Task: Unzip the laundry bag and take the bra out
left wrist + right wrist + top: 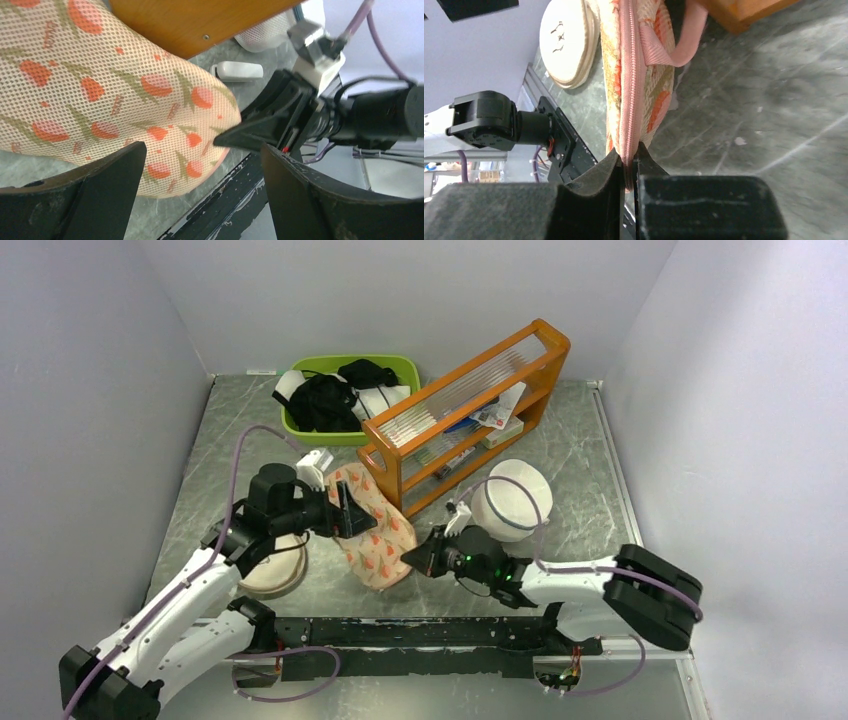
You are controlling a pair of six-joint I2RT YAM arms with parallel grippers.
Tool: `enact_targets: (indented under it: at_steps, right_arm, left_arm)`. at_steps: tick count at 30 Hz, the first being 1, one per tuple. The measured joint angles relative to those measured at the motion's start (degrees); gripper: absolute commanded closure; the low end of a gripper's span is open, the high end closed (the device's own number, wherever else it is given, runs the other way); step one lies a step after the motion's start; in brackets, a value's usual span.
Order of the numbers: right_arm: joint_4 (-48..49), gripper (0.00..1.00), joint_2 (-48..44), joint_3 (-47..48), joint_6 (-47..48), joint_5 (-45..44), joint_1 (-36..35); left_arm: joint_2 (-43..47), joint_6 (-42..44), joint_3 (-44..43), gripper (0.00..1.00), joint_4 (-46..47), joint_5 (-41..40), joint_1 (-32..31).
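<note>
The laundry bag [380, 540], peach-pink mesh with orange and green print, stands tilted on edge at the table's middle, its upper end against the orange rack. My right gripper [412, 560] is shut on the bag's pink zipper rim [628, 100] at its near end; the rim runs down between the fingers [599, 180]. My left gripper [345, 508] is open at the bag's left side, and in the left wrist view its fingers [100, 185] straddle the bag's [100, 95] lower edge without gripping. The right gripper's tip [240, 136] meets that edge. The bra is hidden.
An orange wooden rack [465, 405] stands behind the bag. Behind that is a green basket [400, 365] of black and white clothes. A white cylindrical bag [512, 498] lies right of centre, a round beige pouch [275, 568] under the left arm. A black rail [420, 635] runs along the near edge.
</note>
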State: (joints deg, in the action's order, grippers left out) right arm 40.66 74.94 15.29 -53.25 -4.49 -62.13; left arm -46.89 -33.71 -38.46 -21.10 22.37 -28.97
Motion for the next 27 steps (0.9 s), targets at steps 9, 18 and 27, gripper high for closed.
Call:
enact_targets:
  at_steps: [9,18,27]
  right_arm:
    - [-20.06,1.0,-11.13,2.14,5.49,17.73,14.84]
    - [-30.03,1.0,-10.64,5.4,7.69,32.65,26.27]
    - [-36.28,1.0,-11.87,8.26,10.19,38.49,29.57]
  left_arm:
    - [0.17,4.0,4.17,0.07,5.92,-2.32,-11.43]
    - [-3.19,9.97,4.46,0.14,8.37,-25.05,-41.46]
    - [-24.94,17.05,1.49,0.3,8.55,-49.22,-62.93]
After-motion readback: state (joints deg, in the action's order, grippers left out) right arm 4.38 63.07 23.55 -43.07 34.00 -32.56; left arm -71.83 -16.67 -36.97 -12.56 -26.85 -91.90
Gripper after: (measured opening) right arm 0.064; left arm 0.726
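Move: Below and behind the left hand, the laundry bag's near corner lies about 9 cm back, 5 cm to the right and 15 cm down. The round case is 19 cm left of that hand and 2 cm back. From the right hand, closed on the bag's right end, the near corner is some 4 cm back, 5 cm left and 5 cm lower. The white bar lies 5 cm ahead and 13 cm right, and the shelf's near end 9 cm straight ahead. Swinging back, down and to the right around the near side of the laundry bag, the left hand travels about 20 cm towards its near corner, rolling some 55 degrees and narrowing its still-open fingers; contact can't be seen. The right hand keeps its pinch on the bag's zipped edge and draws it about 7 cm right, slightly forward at first. ##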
